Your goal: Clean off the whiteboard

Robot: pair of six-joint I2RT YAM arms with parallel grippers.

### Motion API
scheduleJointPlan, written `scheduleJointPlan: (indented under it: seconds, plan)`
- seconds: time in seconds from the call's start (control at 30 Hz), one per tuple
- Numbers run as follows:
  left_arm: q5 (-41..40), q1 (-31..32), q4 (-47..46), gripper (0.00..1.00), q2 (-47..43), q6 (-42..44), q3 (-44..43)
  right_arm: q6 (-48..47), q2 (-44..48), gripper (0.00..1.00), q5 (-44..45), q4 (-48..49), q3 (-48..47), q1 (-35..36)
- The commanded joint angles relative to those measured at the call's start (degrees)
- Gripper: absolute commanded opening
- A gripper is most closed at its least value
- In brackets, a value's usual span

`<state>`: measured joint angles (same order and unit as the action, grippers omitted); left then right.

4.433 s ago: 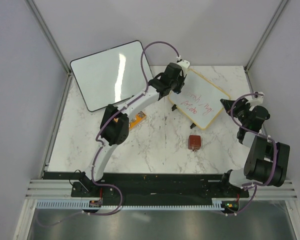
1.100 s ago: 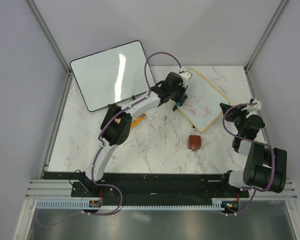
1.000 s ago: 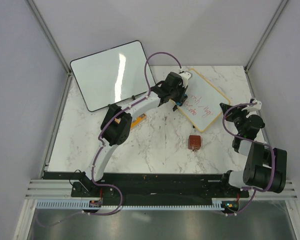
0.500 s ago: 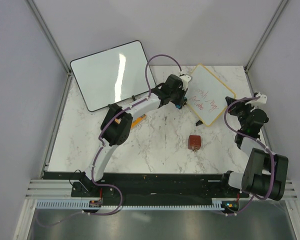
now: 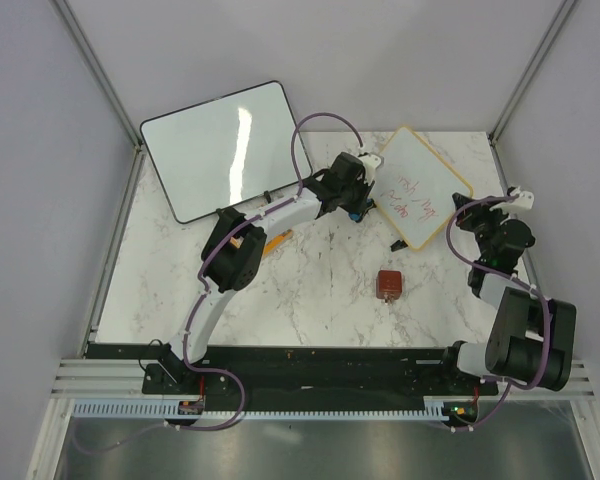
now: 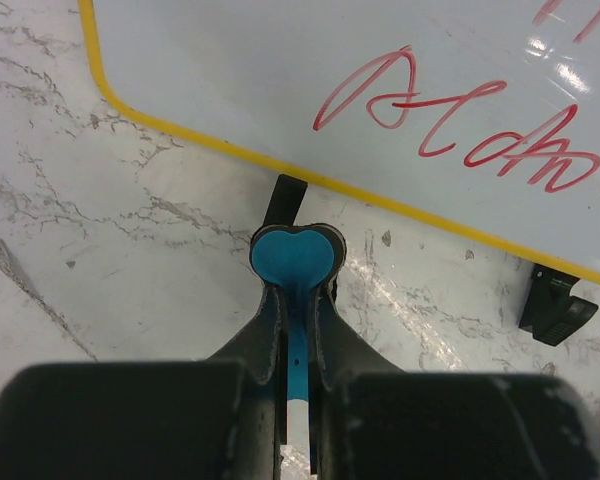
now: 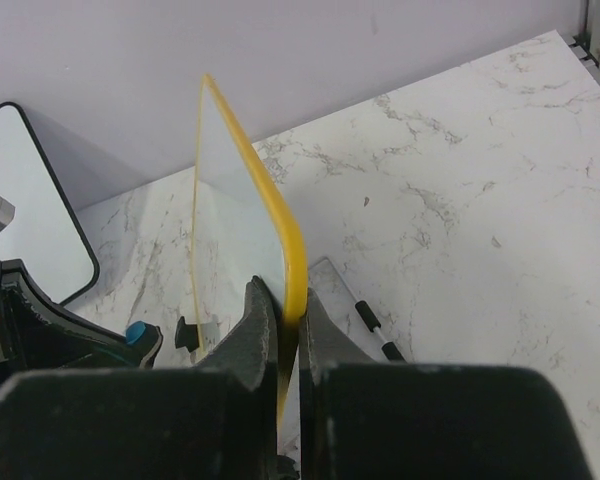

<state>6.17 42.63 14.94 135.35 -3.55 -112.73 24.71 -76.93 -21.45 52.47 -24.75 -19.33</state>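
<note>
The whiteboard (image 5: 417, 187) has a thin yellow frame and red handwriting on its white face. It is tipped up at the back right of the table. My right gripper (image 5: 463, 204) is shut on its right edge; in the right wrist view the yellow frame (image 7: 276, 222) sits pinched between the fingers of that gripper (image 7: 288, 300). My left gripper (image 5: 358, 206) is at the board's lower left edge, shut on a flat blue piece (image 6: 296, 252). In the left wrist view the whiteboard (image 6: 280, 70) lies just ahead of the blue tip, above a black clip foot (image 6: 285, 200).
A larger black-framed blank whiteboard (image 5: 225, 148) leans at the back left. A small reddish-brown block (image 5: 388, 284) lies on the marble table (image 5: 310, 300). An orange item (image 5: 277, 238) shows under the left arm. A second clip foot (image 6: 555, 305) is at the right.
The right gripper has kept hold of the whiteboard's right edge and moved it slightly up and to the right. The left gripper, which stood over the board's left corner, has drawn back slightly to its lower left edge.
</note>
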Motion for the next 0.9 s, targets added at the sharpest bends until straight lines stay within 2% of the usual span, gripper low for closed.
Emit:
scheduleJointPlan:
  seconds: [0.0,0.4,0.57,0.87]
  plan:
    - [0.9,0.3,-0.7,0.02,-3.4,0.2,0.5,-17.1,0.9,0.01,14.5,-1.0,2.5,-1.8]
    - [1.3,0.3,-1.0,0.02,-4.1,-0.4,0.9,-17.5,6.8,0.13,14.9,-9.3,3.7,-1.8]
    - [1.1,0.3,-1.1,0.02,-4.5,-0.3,1.1,-17.3,7.8,0.28,13.3,-11.9,3.5,-1.8]
    - [0.9,0.4,-1.3,0.02,-5.2,-0.3,1.6,-16.2,10.0,0.45,13.5,-15.1,4.4,-1.8]
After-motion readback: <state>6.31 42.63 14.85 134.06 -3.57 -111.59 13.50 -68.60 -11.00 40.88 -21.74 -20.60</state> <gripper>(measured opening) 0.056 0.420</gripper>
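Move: Between the right fingers is the raised right edge of the yellow-rimmed whiteboard; its middle lies about 8 cm left, 3 cm ahead and perhaps 6 cm below that hand. The blue eraser is roughly 22 cm left, 3 cm back and some 9 cm lower, and the red box on the table 16 cm left and 19 cm back. From the left hand, the whiteboard's middle is about 14 cm right, 6 cm ahead and slightly higher. Easing its grip, the right hand draws the whiteboard's edge about 4 cm right and 3 cm back, away from the eraser, first rising about a centimetre, then sinking some 3 cm. The wrist turns clockwise and rolls its left side down, about 10 degrees each, tipping slightly downward, while the fingers open to nearly half around the edge. ##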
